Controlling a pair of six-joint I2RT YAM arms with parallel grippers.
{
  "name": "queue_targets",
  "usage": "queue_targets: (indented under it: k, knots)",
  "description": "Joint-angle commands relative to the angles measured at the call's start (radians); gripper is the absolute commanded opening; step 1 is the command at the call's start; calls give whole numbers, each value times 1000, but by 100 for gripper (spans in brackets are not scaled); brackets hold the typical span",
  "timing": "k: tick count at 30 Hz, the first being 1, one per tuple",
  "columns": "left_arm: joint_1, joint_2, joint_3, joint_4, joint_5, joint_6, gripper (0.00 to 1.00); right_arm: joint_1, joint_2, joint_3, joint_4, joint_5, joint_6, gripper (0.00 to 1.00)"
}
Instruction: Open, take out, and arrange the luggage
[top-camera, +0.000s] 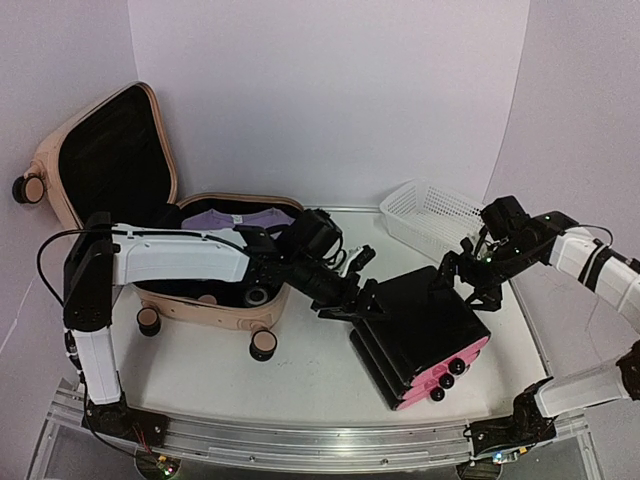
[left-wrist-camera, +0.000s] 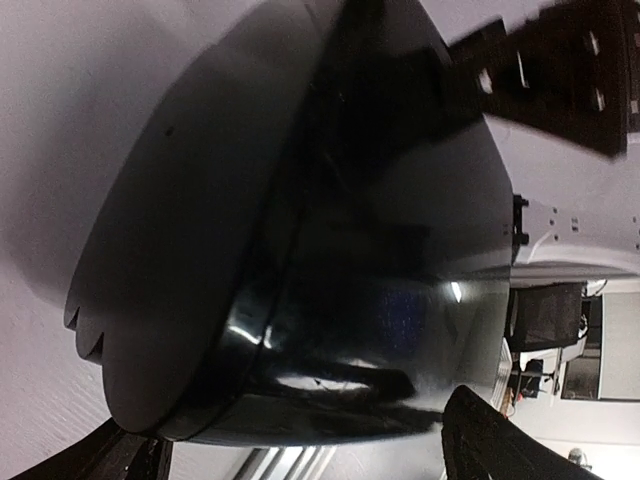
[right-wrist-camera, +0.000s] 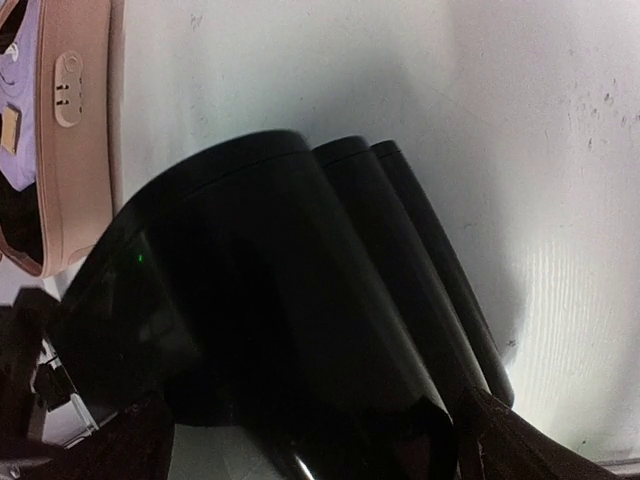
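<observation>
The luggage (top-camera: 100, 160), a large pale pink hard-shell suitcase, lies open at the left with its black-lined lid up. A purple garment (top-camera: 245, 218) is in its lower half. Its pink shell (right-wrist-camera: 75, 150) also shows in the right wrist view. A black three-drawer cabinet (top-camera: 420, 320) with pink fronts and small black knobs lies on the table to the right. My left gripper (top-camera: 348, 300) is at its left corner, jaws wide, with the cabinet (left-wrist-camera: 300, 230) between them. My right gripper (top-camera: 462, 272) straddles the far right corner, open wide, over the layered black body (right-wrist-camera: 300, 300).
A white mesh basket (top-camera: 430, 215) stands at the back right, just behind the right gripper. The suitcase's pink-and-black wheels (top-camera: 263, 343) stick out toward the table's front. The metal rail (top-camera: 300, 445) runs along the near edge.
</observation>
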Motion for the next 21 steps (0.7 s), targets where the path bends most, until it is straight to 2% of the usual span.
queue_targets:
  k: [1, 6, 9, 12, 14, 16, 19, 21]
  knots:
    - [80, 116, 181, 62, -61, 11, 93, 16, -39, -80, -47, -95, 36, 98]
    - [153, 251, 391, 27, -36, 29, 92, 32, -53, -144, 84, -117, 177, 98]
    - [180, 371, 620, -16, 6, 57, 92, 55, -44, -166, 148, -82, 245, 98]
    - [196, 503, 894, -166, 19, 144, 92, 86, -50, -176, 199, -35, 306, 98]
    - [215, 530, 993, -270, 20, 193, 92, 99, -67, -182, 224, -16, 322, 98]
    - [233, 458, 926, -322, -31, 247, 93, 99, -81, -163, 192, 9, 276, 98]
    - [238, 247, 677, -329, -104, 332, 97, 100, -87, -95, 46, 85, 119, 98]
    - [236, 120, 524, -328, -84, 328, 99, 99, -80, -56, -45, 119, 3, 98]
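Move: The black drawer box sits between both hands, its middle about 12 cm right of the left hand, 6 cm back from it and some 8 cm lower. From the right hand that same middle is roughly 9 cm left, 8 cm back and 7 cm lower. The white basket stands about 25 cm ahead and 16 cm right of the left hand; the open suitcase's middle is some 32 cm left of the left hand and 10 cm ahead. The black drawer box is turned clockwise between two wide-open grippers: the left hand sweeps forward about 20 cm along its left side, rising a few centimetres late in the stroke, then eases back slightly, clear of its far-left corner. The right hand stays at the right edge, shifting about 3 cm left and slightly back while rolling its left side up some 10 degrees. ##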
